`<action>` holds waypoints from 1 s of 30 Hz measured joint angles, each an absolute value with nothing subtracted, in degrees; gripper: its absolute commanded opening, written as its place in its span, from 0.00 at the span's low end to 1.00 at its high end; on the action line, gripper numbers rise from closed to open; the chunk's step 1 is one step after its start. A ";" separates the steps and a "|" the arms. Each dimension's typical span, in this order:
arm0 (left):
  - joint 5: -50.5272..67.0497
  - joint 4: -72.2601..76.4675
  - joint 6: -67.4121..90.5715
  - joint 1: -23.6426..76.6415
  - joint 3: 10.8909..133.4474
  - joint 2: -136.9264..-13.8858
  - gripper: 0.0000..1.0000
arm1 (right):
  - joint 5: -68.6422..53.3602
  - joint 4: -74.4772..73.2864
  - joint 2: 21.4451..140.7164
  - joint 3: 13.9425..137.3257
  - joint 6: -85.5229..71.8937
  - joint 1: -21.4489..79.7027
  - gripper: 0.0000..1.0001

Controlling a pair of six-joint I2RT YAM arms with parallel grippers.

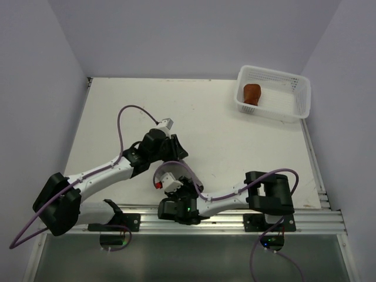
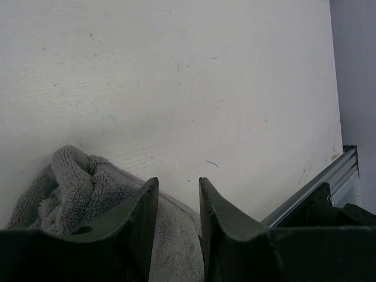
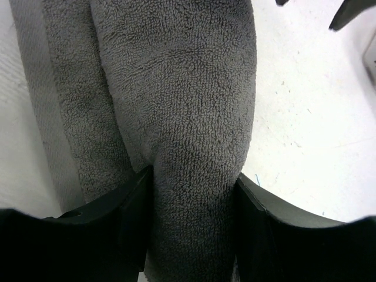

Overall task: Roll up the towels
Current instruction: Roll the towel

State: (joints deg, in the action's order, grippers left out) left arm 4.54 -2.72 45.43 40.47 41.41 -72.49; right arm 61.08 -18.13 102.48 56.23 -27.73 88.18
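Note:
The grey towel (image 3: 176, 88) lies on the white table as a thick lengthwise roll with a flatter fold beside it. My right gripper (image 3: 194, 174) straddles the roll, and both fingers press against its sides. In the left wrist view the grey towel (image 2: 70, 188) is bunched at the lower left and runs back between the fingers of my left gripper (image 2: 178, 182), which is partly open. From above, the left gripper (image 1: 175, 153) and right gripper (image 1: 175, 176) meet near the table's front centre and hide the grey towel. The rust-brown towel (image 1: 252, 93) sits rolled in the basket.
A white mesh basket (image 1: 299, 97) stands at the table's far right corner. An aluminium rail (image 1: 235, 218) runs along the near edge, where both arm bases sit. Purple cables loop over both arms.

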 measured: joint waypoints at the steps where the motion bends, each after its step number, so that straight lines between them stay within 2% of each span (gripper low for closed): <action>1: 4.62 -2.35 45.60 40.64 40.60 -72.31 0.37 | 61.93 -19.27 103.74 57.32 -27.90 88.82 0.55; 8: 5.32 1.02 47.57 41.71 32.80 -70.76 0.37 | 63.57 -24.38 107.63 60.62 -29.36 90.89 0.61; 18: 4.75 5.39 48.95 41.76 27.03 -67.48 0.36 | 60.01 -25.23 106.87 60.93 -30.09 90.96 0.80; 26: 3.73 6.00 48.95 41.80 24.73 -65.71 0.36 | 45.78 -18.96 95.24 56.60 -28.56 88.33 0.92; 30: 3.53 6.92 49.01 41.80 23.64 -65.10 0.36 | 38.41 -15.70 88.71 52.99 -28.69 85.91 0.92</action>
State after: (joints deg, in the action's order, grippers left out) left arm 3.53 6.92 49.01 41.80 23.64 -65.10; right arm 38.41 -15.70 88.71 52.99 -28.69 85.91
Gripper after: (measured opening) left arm 0.364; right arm 0.919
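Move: The right hand's half-open fingers straddle the near part of the grey towel roll, whose middle lies about 6 cm ahead and 4 cm left of it, 1 cm below. The towel's flat tail lies level with this hand, some 11 cm to its left and 3 cm lower. The left hand hovers over the roll's far part: the roll's middle is roughly 4 cm back, 2 cm left and 8 cm below it. The right fingers let go of the towel roll, opening from about half to nearly full as the hand draws back some 3.5 cm and to the left, dips slightly, then lifts clear with the fingers tipping steeper. Meanwhile the left hand sinks about 5.5 cm, going back and left too, onto the far part of the roll, fingers still about a third open. ##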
